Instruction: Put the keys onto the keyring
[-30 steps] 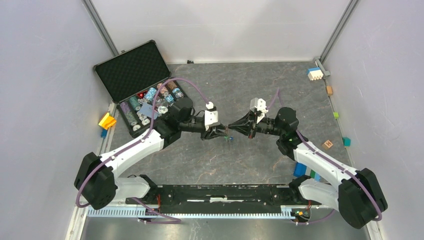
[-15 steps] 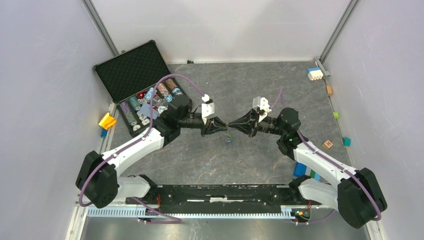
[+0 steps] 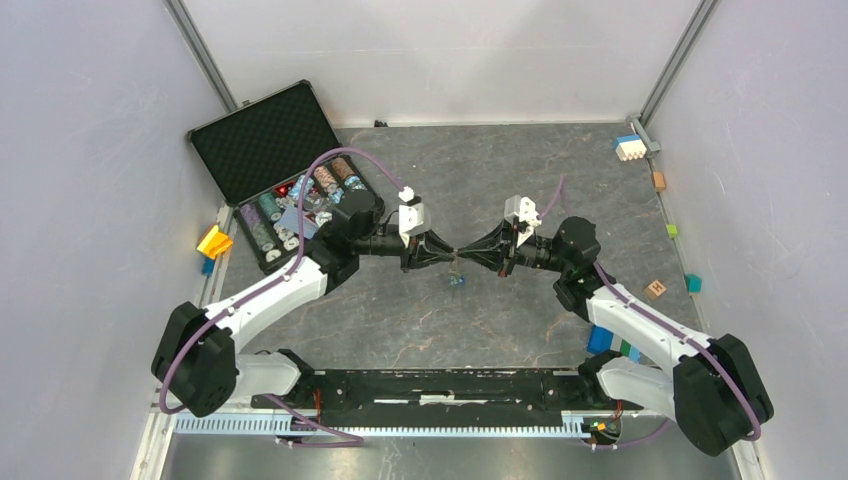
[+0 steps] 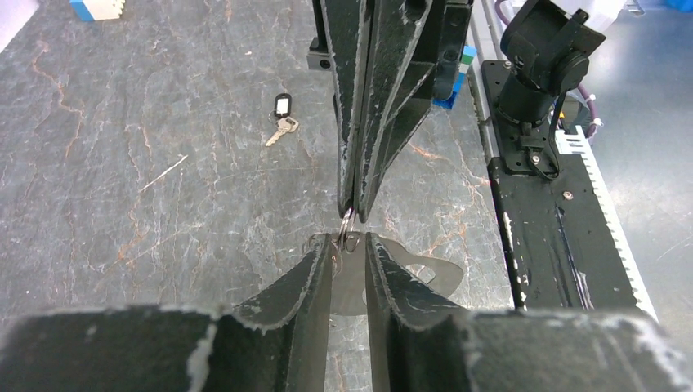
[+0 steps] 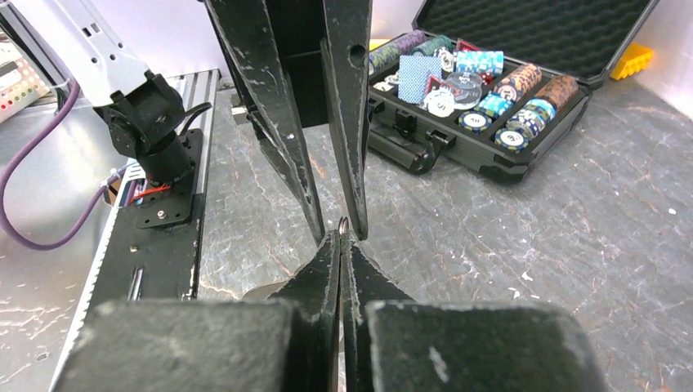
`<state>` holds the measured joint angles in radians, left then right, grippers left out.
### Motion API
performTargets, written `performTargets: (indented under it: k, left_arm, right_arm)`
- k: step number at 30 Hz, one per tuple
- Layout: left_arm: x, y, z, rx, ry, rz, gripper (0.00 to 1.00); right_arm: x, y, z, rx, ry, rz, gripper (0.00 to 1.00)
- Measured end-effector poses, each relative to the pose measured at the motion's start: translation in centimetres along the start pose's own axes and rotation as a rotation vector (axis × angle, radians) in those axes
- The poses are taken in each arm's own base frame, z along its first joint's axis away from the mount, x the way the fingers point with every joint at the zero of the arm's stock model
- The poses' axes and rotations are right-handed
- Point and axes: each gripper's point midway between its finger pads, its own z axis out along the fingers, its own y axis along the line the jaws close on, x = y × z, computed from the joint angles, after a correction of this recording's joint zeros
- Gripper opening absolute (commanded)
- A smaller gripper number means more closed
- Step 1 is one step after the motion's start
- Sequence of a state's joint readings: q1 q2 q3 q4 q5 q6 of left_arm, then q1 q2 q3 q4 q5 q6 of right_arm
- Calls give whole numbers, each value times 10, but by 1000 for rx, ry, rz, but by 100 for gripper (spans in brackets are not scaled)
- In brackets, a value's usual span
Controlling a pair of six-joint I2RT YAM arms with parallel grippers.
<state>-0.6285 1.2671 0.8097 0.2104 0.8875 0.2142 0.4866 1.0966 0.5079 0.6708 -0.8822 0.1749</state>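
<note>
My two grippers meet tip to tip above the middle of the table. The right gripper [image 5: 343,230] [image 3: 468,252] is shut on the keyring [image 5: 343,222], of which a thin metal loop shows edge-on [image 4: 346,234]. The left gripper [image 4: 350,243] [image 3: 447,252] is narrowly open, with its fingertips [image 5: 359,230] on either side of the loop and of the right tips. The keyring's flat fob, blue and green at its end [image 3: 456,281], hangs just below the meeting point. A key with a black tag [image 4: 282,114] lies on the table beyond.
An open black case of poker chips [image 3: 265,150] [image 5: 490,106] stands at the back left. Toy blocks lie around the edges: yellow [image 3: 213,241], white and blue [image 3: 629,147], wooden [image 3: 655,289]. The black base rail [image 3: 440,385] runs along the near edge.
The left gripper has narrowed its jaws and moved up and back, so its tips now straddle the right gripper's tips. The right gripper stays shut and has barely shifted.
</note>
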Motion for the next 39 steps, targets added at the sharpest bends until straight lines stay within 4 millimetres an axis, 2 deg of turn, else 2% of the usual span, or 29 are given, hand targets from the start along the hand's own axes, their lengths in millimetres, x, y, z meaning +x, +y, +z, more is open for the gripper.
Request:
performTargets:
  k: [4,9,11,15,19,20,25,27,34,39]
  left_arm:
    - [0,-3,0,14,-9,12,31]
    - [1,-8,0,43,-15,21,27]
    - [0,-9,0,52,-17,23,22]
    - [1,-9,0,55,-17,32,4]
    - [4,-6,0,50,-10,25,2]
    - [6,-5,1,50,-5,20,2]
    - [9,-2,2,46,77,18,2]
    - [8,1,2,36,132,36,2]
    - [-7,10,-1,25,370,126,2]
    - [-1,5,-6,38,538,132,2]
  right_arm:
    - [4,-2,-1,5,9,11,0]
    - [6,-2,-1,2,13,16,0]
    - [6,-1,-1,-2,13,16,0]
    - [6,0,-1,-9,15,17,0]
    - [8,2,-1,-20,18,19,0]
    - [9,2,-1,-19,21,18,1]
    - [20,-1,-4,-12,61,-36,36]
    - [26,-3,-7,-4,90,-65,43]
    - [31,-5,-13,7,130,-159,46]
    - [31,-5,-14,4,131,-166,46]
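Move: The keyring's thin metal end, pinched in the right fingertips, lies only about 1 cm to the right of the left hand's point, level with it, between its parted fingers. For the right hand, that end is right at its pads. From the left hand, the keyring's grey plate hangs some 5 cm below and 2 cm back; the black-tagged key lies on the table about 21 cm to the right, 2 cm ahead and 22 cm below. The left fingers shut on the keyring's thin end, which the right fingers still pinch, after a drift of about 1 cm back; then the right fingers open and let go, that hand sinking about 3 cm and easing about 1 cm right, away from the left hand. Keeping its pinch, the left hand tips its fingers down some 30 degrees, its point ending almost where it began. ##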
